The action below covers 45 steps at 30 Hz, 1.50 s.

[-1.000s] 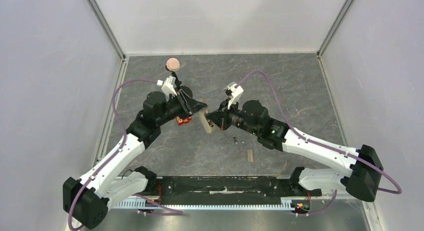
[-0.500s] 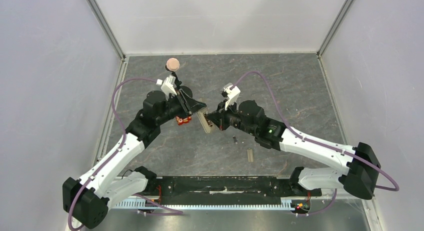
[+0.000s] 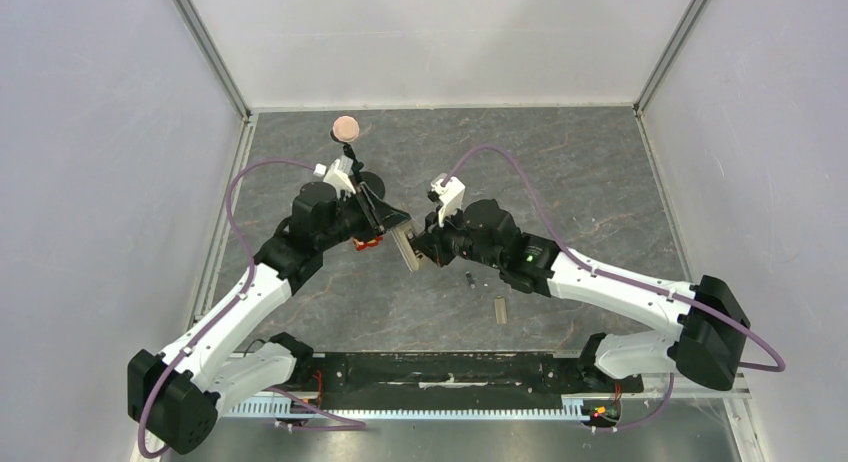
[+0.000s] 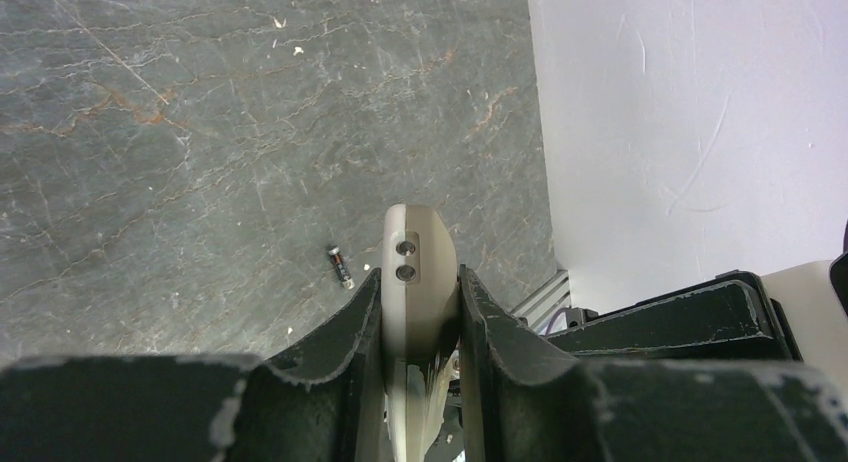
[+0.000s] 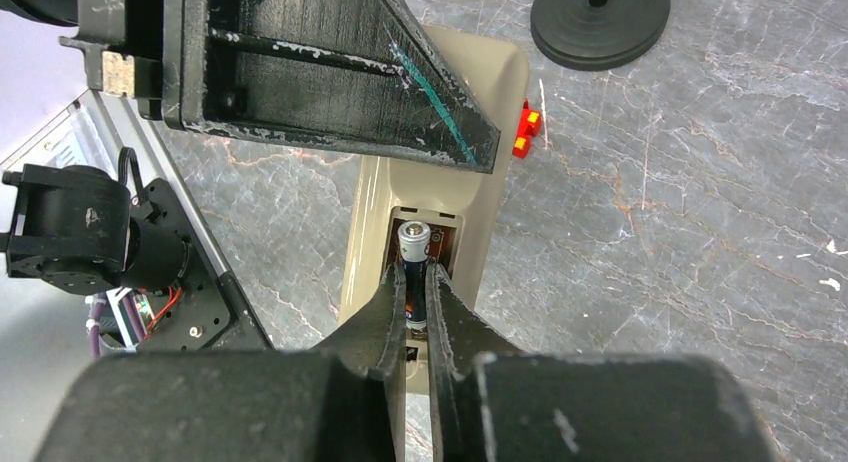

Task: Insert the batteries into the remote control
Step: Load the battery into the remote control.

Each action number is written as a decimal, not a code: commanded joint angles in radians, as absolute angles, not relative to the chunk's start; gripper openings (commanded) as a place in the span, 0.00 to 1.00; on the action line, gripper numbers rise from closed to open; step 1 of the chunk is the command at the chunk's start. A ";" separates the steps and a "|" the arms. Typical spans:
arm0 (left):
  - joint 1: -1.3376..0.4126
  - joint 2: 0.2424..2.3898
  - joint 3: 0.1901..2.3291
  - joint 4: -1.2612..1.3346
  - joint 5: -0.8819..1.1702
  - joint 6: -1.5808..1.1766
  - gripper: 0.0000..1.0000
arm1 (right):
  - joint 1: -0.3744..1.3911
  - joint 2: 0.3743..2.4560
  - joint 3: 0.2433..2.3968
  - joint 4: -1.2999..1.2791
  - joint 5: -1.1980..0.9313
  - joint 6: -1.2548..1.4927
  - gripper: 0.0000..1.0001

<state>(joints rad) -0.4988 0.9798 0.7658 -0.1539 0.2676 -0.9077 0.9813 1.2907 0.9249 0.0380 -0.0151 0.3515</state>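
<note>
My left gripper [image 3: 397,227] is shut on the remote control [image 3: 408,248] and holds it off the table, tan back toward the right arm. In the left wrist view the remote control [image 4: 420,252] stands edge-on between the left gripper [image 4: 420,282] fingers. My right gripper [image 5: 417,274] presses its nearly closed fingertips on one battery [image 5: 415,240], which sits lengthwise in the open compartment of the remote control [image 5: 480,182]. The right gripper [image 3: 427,244] touches the remote's lower end. A second battery [image 3: 468,278] lies loose on the table, also seen as the battery [image 4: 341,266] below the left wrist.
A small flat beige cover piece [image 3: 500,310] lies near the loose battery. A red square gadget [image 3: 367,242] sits under the left gripper, the same gadget [image 5: 524,132] beside the remote. A pink ball on a black stand [image 3: 345,128] is behind, its base [image 5: 600,22] close by.
The right arm has moved down and turned a little, with its fingertips on the battery. The left arm has barely moved and keeps its hold.
</note>
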 commanded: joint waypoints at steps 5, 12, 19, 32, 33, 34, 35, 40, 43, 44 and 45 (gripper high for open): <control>-0.499 0.958 0.818 -0.087 0.294 -0.946 0.02 | 0.982 1.316 0.951 -0.036 -0.006 0.360 0.17; -0.500 0.956 0.821 -0.105 0.285 -0.905 0.02 | 0.980 1.303 0.966 -0.033 0.049 0.424 0.27; -0.499 0.958 0.820 -0.112 0.282 -0.888 0.02 | 0.979 1.279 0.999 -0.048 0.030 0.443 0.33; -0.497 0.946 0.818 -0.120 0.288 -0.867 0.02 | 0.977 1.238 1.018 -0.049 0.033 0.486 0.44; -0.498 0.944 0.818 -0.120 0.288 -0.865 0.02 | 0.976 1.237 1.018 -0.047 0.036 0.495 0.44; -0.497 0.941 0.817 -0.121 0.289 -0.861 0.02 | 0.976 1.234 1.018 -0.045 0.040 0.501 0.45; -0.497 0.938 0.816 -0.121 0.289 -0.858 0.02 | 0.976 1.231 1.018 -0.046 0.051 0.512 0.46; -0.498 0.916 0.814 -0.118 0.286 -0.842 0.02 | 0.961 1.162 0.994 -0.052 0.158 0.671 0.78; -0.497 0.905 0.819 -0.119 0.275 -0.851 0.02 | 0.931 1.107 0.945 -0.052 0.182 0.878 0.98; -0.497 0.902 0.818 -0.115 0.270 -0.859 0.02 | 0.918 1.090 0.920 -0.036 0.167 0.950 0.98; -0.497 0.899 0.818 -0.108 0.265 -0.867 0.02 | 0.910 1.074 0.901 -0.017 0.154 1.008 0.98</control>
<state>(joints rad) -0.4969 0.9276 0.7765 -0.1688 0.2703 -0.8810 0.9447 1.1522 0.9585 -0.0711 0.1165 0.7200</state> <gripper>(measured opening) 0.320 0.973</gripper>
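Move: The remote's battery compartment lies practically at the right hand's fingertips, about 1 cm below; they hold a battery partly in it. The left hand grips the remote's far end, the compartment some 4 cm back from it, 2 cm right and 2 cm lower. Nearly 20 cm below the right hand are the loose battery, about 12 cm right and level, the cover, 19 cm right and 7 cm back, and the red toy, 13 cm left and 10 cm ahead. The right fingers let go of the battery in the compartment, opening gradually while the hand stays almost in place and dips just under 1 cm. Then they spread wide as the hand pulls up about 5 cm and 3 cm to the right, clear of the remote, turning some 15 degrees clockwise. The left hand keeps its grip on the remote, easing up 1.5 cm at the end. ##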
